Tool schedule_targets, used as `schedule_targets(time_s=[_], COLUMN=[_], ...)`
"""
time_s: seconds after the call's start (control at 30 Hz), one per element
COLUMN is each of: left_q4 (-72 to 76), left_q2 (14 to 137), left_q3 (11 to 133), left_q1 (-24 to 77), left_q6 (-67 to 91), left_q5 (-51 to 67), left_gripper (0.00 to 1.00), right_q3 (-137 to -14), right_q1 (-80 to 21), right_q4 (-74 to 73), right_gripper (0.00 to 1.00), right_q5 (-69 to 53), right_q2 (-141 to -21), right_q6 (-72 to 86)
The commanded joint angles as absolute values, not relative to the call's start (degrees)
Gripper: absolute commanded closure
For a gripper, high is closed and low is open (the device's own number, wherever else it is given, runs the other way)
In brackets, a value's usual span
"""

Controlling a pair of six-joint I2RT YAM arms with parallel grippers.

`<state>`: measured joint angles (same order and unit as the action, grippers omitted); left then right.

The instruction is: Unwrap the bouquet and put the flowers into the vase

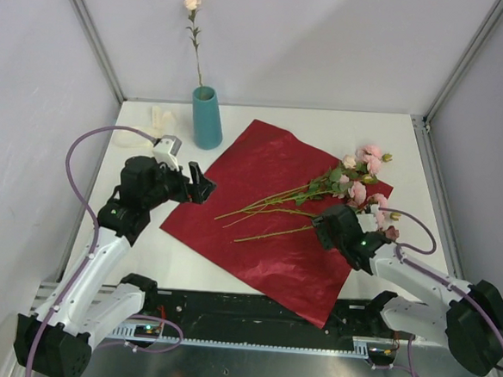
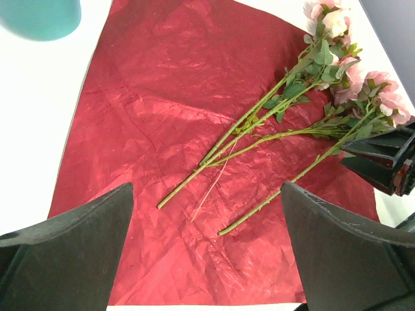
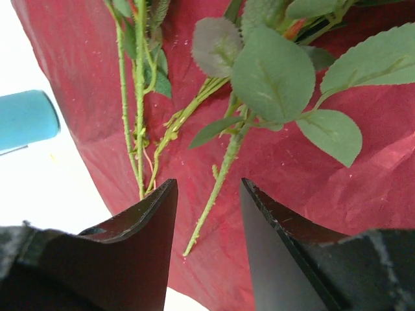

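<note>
The dark red wrapping paper (image 1: 261, 168) lies spread flat on the table. Several pink roses (image 1: 355, 183) lie across it, their stems pointing left. One rose (image 1: 192, 3) stands in the teal vase (image 1: 207, 116) at the back left. My right gripper (image 1: 322, 224) is low over the paper, its jaws half narrowed on either side of the nearest green stem (image 3: 220, 175), with a gap on both sides. My left gripper (image 1: 202, 188) hovers wide open over the paper's left corner (image 2: 149, 259), holding nothing.
A cream ribbon (image 1: 157, 117) lies on the white table left of the vase. The enclosure's walls and metal posts close in the back and sides. The vase (image 3: 26, 120) also shows at the left of the right wrist view.
</note>
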<state>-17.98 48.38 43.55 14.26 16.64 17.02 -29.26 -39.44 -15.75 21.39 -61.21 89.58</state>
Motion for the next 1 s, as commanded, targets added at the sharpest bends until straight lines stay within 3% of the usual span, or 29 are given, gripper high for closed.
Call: schedule_targets(time_s=[0.0,0.47,0.83,0.97], left_q4=[-17.1,-17.2,-17.4,-17.4], left_q2=[48.1,49.4,49.7,51.9], left_q3=[43.4,43.4,44.5,46.8], left_q1=[14.6,14.7,14.7,14.9], left_q6=[17.2,16.9,19.2,21.4], left_q5=[17.8,19.7,19.7,22.9], left_gripper=[0.0,0.0,0.0,0.0], right_q3=[-29.1,-29.1,-29.6,-30.9], right_q1=[-39.8,-38.1,-39.1,-40.4], right_q4=[-14.7,-8.9,-9.6,-12.7], right_gripper=[0.52,0.59,0.97,1.0], right_q5=[24.8,26.2,31.4,34.9], right_q2=[-64.1,-72.2,-66.3,-60.5], right_q6=[93.2,94.3,88.6,85.7])
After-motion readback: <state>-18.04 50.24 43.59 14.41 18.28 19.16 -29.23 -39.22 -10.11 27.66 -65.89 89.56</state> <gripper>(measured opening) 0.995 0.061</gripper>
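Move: The flower stem to be pinched, just below its leaves, is about 4 cm below the right hand, 2 cm ahead and 1 cm to its right. The other stems lie some 7 cm ahead and 6 cm left of the hand, the pink blossoms about 10 cm ahead and 10 cm right. From the left hand, that stem spot is level ahead, roughly 29 cm right and 18 cm lower. Right hand sinks about 4 cm, easing 2 cm forward, pinches the flower stem below its leaves, then rises 3.5 cm. ##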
